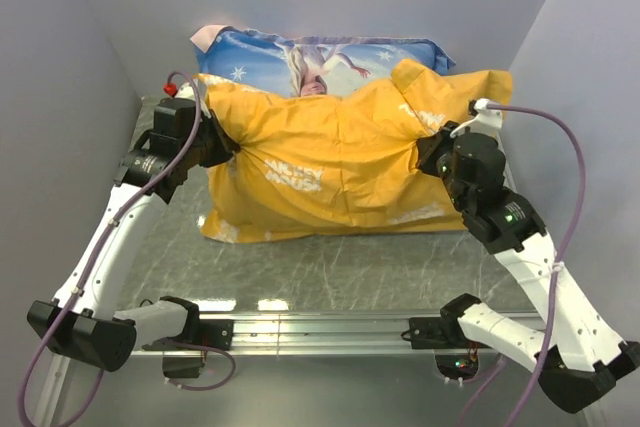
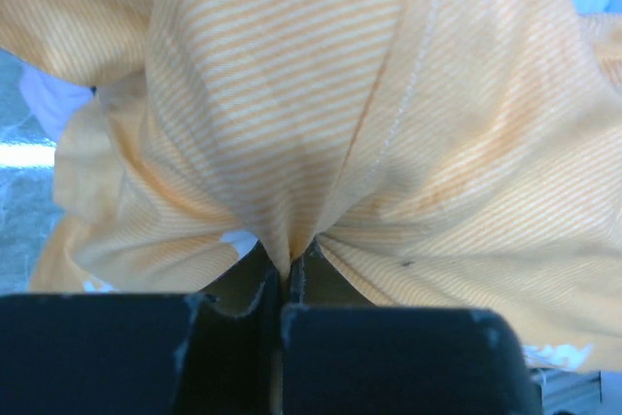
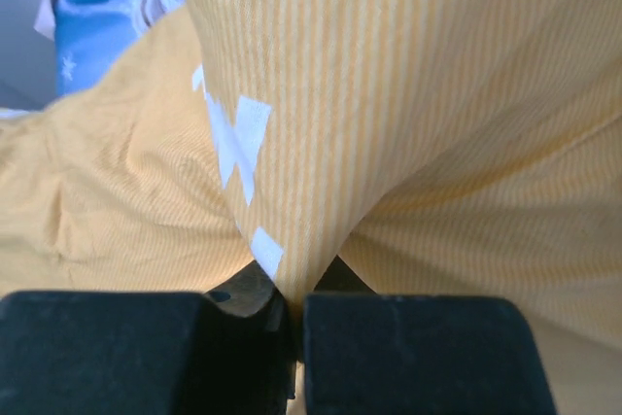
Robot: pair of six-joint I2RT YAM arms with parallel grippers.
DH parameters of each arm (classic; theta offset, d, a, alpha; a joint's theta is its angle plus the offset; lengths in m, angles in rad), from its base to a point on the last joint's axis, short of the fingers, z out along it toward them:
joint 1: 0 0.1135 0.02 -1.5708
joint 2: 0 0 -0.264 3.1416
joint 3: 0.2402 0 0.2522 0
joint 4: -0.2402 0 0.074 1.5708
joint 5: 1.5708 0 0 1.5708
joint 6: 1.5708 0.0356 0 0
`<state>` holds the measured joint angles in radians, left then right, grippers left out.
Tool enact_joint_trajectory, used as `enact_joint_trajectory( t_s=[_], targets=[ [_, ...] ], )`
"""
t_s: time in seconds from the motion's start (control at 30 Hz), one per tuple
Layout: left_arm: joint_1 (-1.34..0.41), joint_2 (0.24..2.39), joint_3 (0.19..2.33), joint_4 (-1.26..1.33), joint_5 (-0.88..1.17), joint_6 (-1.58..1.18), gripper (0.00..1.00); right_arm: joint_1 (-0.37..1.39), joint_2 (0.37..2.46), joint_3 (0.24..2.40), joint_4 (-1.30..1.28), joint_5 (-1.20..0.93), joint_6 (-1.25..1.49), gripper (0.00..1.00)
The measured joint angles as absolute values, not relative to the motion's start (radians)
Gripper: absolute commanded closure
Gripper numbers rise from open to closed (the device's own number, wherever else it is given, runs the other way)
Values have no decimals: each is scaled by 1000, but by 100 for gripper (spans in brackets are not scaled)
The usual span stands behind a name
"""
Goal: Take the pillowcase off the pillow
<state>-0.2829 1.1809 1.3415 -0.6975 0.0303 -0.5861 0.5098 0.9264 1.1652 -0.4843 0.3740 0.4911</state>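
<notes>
The yellow-orange pillowcase [image 1: 340, 162] with white lettering lies across the middle of the table, with the pillow sticking out of it at the back. My left gripper [image 1: 222, 142] is shut on a pinched fold of the pillowcase [image 2: 292, 94] at its left end. On the right end, my right gripper [image 1: 432, 159] is shut on another fold of the pillowcase [image 3: 389, 94]. In both wrist views the fabric is drawn into a tight pleat between the closed jaws.
The light blue printed pillow [image 1: 320, 55] sticks out of the yellow pillowcase at the back. Grey walls close in left, right and back. The marbled tabletop [image 1: 340, 272] shows in front, bounded by the metal rail [image 1: 320, 327] holding the arm bases.
</notes>
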Motion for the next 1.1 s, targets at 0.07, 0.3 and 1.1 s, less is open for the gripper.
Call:
enact_joint_trajectory(
  t_s=[0.07,0.3,1.1],
  targets=[
    [-294,1181,1342,-706,37,-584,100,510,914,1183,-494,381,487,100],
    [-301,1171,1304,-699,42,-583,100,436,949,1115,-498,334,496,100],
    [-303,972,1149,-546,-78,-562,25,501,816,993,-424,201,527,22]
  ],
)
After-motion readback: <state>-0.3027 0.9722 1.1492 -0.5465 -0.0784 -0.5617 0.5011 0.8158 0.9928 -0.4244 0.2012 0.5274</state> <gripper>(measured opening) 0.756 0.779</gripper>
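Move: Midway between the two grippers, each pinching a fold of the near side, the yellow pillowcase's middle lies some 25 cm to the left hand's right, 8 cm ahead and 12 cm lower. The blue Elsa pillow, partly under it, has its middle about 24 cm ahead, 19 cm right and 20 cm below. From the right hand the pillowcase's middle is about 15 cm left, 8 cm ahead and 16 cm down; the pillow's middle is 24 cm ahead, 20 cm left and 24 cm down. Flicking the held cloth down, the right hand drops about 12 cm with a short reach forward and to its right, tipping down, then opens, lets go and rises some 8 cm while drawing back and left. The left hand sinks roughly 5 cm, opens to release its fold, then lifts and pulls slightly back, its fingers tilting up about 10 degrees. ##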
